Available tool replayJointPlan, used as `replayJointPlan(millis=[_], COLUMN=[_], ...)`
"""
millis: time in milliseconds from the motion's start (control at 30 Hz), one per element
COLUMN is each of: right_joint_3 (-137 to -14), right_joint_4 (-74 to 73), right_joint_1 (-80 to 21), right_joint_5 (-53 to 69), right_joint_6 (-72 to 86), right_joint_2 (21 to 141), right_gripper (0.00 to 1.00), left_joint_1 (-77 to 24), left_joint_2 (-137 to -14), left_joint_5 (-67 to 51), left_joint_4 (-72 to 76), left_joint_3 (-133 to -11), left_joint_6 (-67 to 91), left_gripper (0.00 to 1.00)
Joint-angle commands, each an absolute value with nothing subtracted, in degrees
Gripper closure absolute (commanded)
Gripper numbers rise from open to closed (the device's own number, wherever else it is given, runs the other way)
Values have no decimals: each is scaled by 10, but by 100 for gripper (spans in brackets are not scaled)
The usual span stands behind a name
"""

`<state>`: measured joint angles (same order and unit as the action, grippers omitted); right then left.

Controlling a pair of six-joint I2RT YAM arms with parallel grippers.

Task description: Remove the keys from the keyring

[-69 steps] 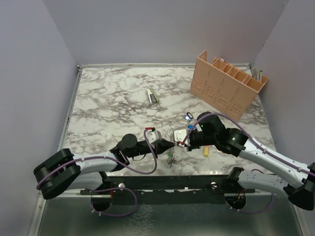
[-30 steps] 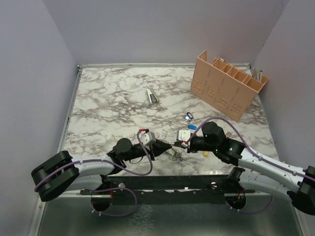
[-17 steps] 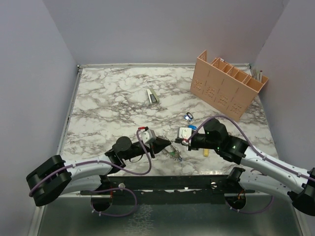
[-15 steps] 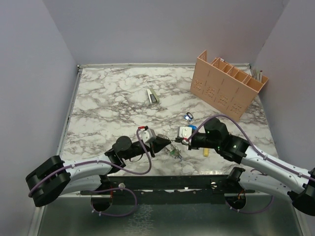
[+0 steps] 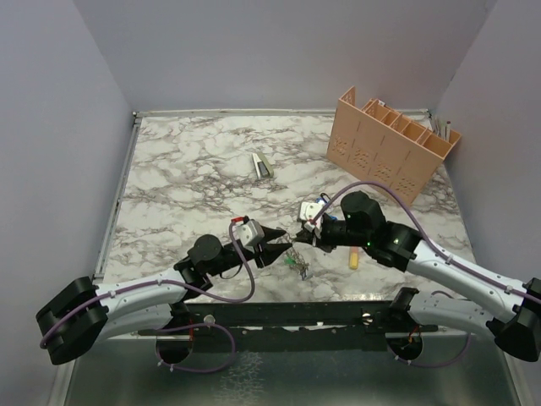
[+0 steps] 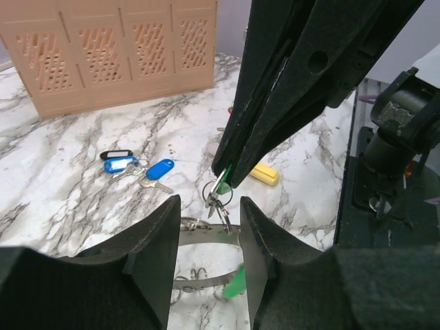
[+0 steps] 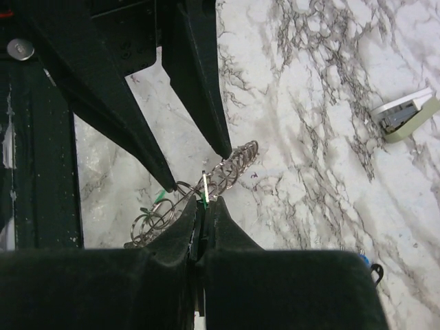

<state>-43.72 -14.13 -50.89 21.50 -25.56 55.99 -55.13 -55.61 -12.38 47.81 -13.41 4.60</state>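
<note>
The keyring (image 6: 206, 251) is a wide grey coiled band hanging above the marble, seen in the top view as the keyring (image 5: 297, 264) near the front edge. My left gripper (image 6: 210, 206) is open, and its fingers (image 6: 155, 258) straddle the band. My right gripper (image 7: 204, 203) is shut on a green-headed key (image 6: 221, 185), which dangles with small rings just above the band. The coil of the keyring (image 7: 237, 165) shows just beyond its tips. Another green key (image 6: 235, 283) hangs by the band. Two blue-headed keys (image 6: 159, 169) lie loose on the table further off.
An orange slotted rack (image 5: 389, 144) stands at the back right. A stapler (image 5: 262, 165) lies mid-table. A small yellow block (image 5: 354, 258) sits by the right arm. The table's front edge and a black rail (image 5: 296, 315) run just in front of the grippers.
My left gripper has gone from shut to open, so the keyring now lies between its fingers. Both grippers have shifted slightly toward the back, the right one still pinching the green key.
</note>
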Motion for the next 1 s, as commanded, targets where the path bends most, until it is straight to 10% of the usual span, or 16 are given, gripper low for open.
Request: replayJointPlan(millis=[0, 967], right_joint_3=[-481, -489], right_joint_4=[-157, -198], right_joint_1=[-508, -532], right_joint_5=[168, -23], right_joint_6=[-155, 184], right_joint_2=[575, 603], right_gripper=[99, 99], left_joint_1=[-553, -554], left_joint_2=[-539, -548], left_joint_5=[-64, -41], left_joint_4=[430, 358], left_joint_3=[-146, -173], left_joint_6=[28, -19], left_gripper=[58, 37])
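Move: The left hand, open, has the hanging keyring just past its fingertips: its middle is some 2 cm to the right, 1 cm back and 6 cm lower. The right hand has a green-tagged key pinched with the keyring hanging about 6 cm beneath, 1 cm back. On the table roughly 16 cm below the right hand, the blue tag lies about 17 cm ahead and 10 to the right, the blue-and-black tags 22 ahead and 9 right, the yellow marker 7 ahead and 16 right. Keeping its pinch on the green-tagged key, the right hand carries the hanging keyring about 2.5 cm forward while swinging clockwise and rolling, well over 30 degrees in all, then sinks nearly 2 cm. The left hand shifts some 3 cm forward and 2 cm left, dipping slightly, turns about 10 degrees counter-clockwise and spreads its already open fingers wider beside the rings. ##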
